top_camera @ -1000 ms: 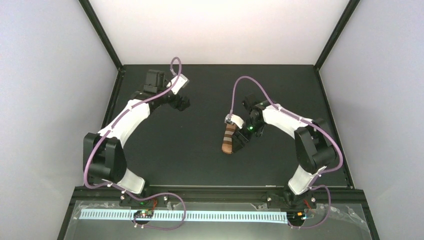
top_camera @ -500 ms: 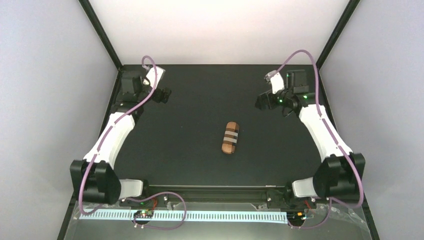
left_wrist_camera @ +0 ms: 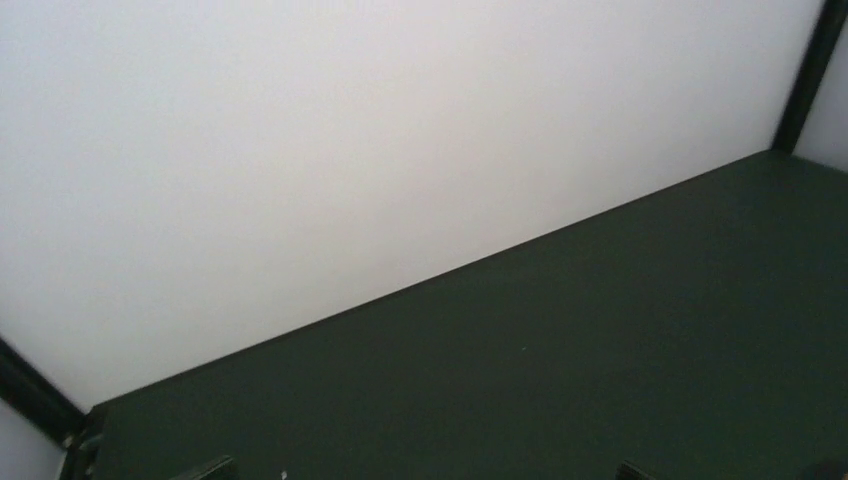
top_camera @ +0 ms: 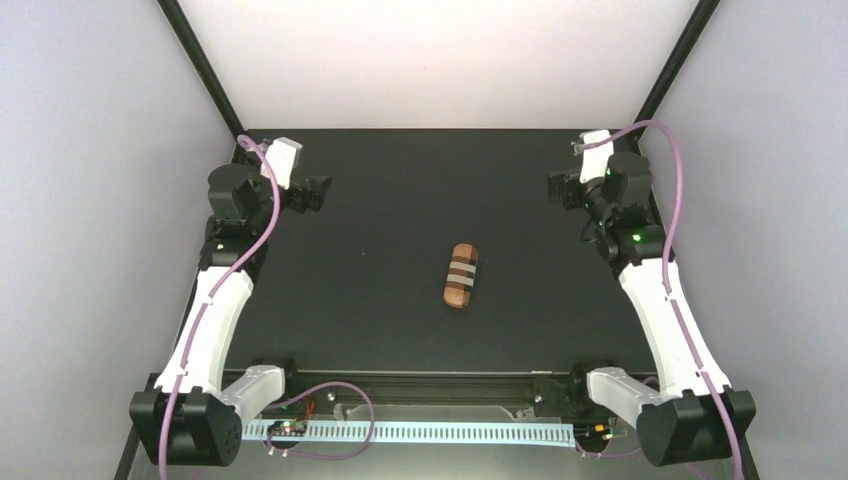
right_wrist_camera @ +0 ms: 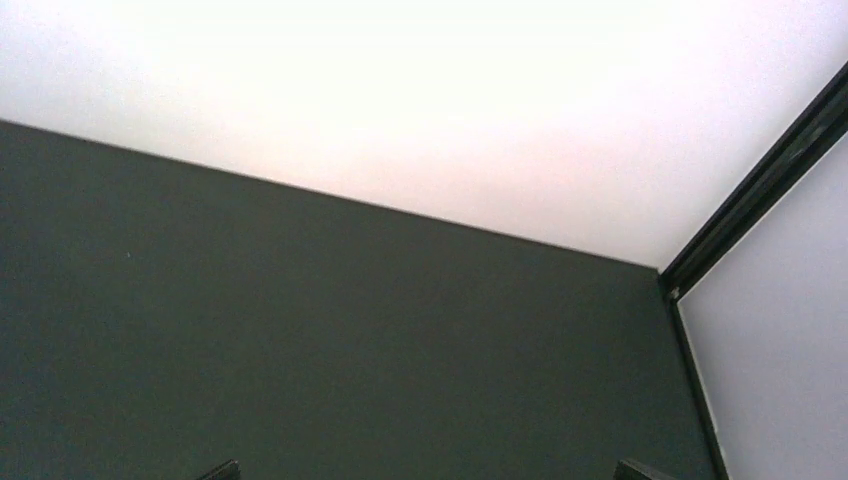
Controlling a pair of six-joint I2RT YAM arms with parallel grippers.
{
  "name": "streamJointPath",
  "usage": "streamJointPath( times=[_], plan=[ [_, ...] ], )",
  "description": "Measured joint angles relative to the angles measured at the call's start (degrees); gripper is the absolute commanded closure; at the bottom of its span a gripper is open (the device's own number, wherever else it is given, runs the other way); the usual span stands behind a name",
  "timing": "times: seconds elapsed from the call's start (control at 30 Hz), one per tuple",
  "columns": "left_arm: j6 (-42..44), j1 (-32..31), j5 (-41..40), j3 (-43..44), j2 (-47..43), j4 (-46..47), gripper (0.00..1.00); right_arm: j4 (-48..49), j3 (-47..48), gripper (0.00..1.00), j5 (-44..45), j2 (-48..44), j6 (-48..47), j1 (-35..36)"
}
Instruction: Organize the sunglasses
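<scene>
The sunglasses do not show in any view. A closed oblong brown case with pale stripes (top_camera: 461, 275) lies alone in the middle of the black table (top_camera: 380, 300). My left gripper (top_camera: 316, 193) hangs over the far left corner, open and empty. Well away from the case, over the far right corner, my right gripper (top_camera: 560, 188) is likewise open and empty. In the left wrist view only the tips of the left gripper (left_wrist_camera: 418, 473) show, wide apart over bare table. In the right wrist view the right gripper (right_wrist_camera: 428, 473) looks the same.
White walls close off the back and both sides, with black corner posts (top_camera: 205, 70) (top_camera: 672, 70). The arm bases sit on the rail at the near edge (top_camera: 430, 385).
The right arm has pulled back from the case to the far right corner. The left arm has folded back toward the far left corner. The case has stayed put.
</scene>
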Motion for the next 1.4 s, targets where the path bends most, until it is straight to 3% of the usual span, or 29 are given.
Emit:
streamJointPath(
  times=[0.23, 0.77, 1.4],
  plan=[
    [-0.68, -0.02, 5.35, -2.25, -4.42, 0.09, 0.01, 2.58, -2.51, 0.0, 0.04, -7.63, 0.02, 0.0],
    [-0.66, -0.02, 5.46, -5.75, -11.89, -0.94, 0.01, 5.42, -8.7, 0.0, 1.55, -13.75, -1.6, 0.0],
    [-0.66, -0.02, 6.32, -5.75, -10.62, -1.33, 0.01, 7.37, -9.64, 0.0, 2.36, -14.38, -2.89, -0.04]
  ],
)
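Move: Only the closed sunglasses case is on the table, and nothing is near it. From the empty left hand, the case lies about 13 cm back towards the base, some 37 cm to the right and roughly 31 cm below. From the empty right hand, it lies about 13 cm back, some 26 cm to the left and roughly 29 cm below. Both arms pull back towards their bases, high over the table's outer sides, with grippers still wide open and touching nothing: the left hand goes about 5 cm back with a slight drift to its right, turning a little clockwise, then nearly stops. The right hand goes back about 4.5 cm and ends some 3 cm higher, dipping briefly on the way while its fingers tip up by about 10 degrees, then it too holds almost still. ##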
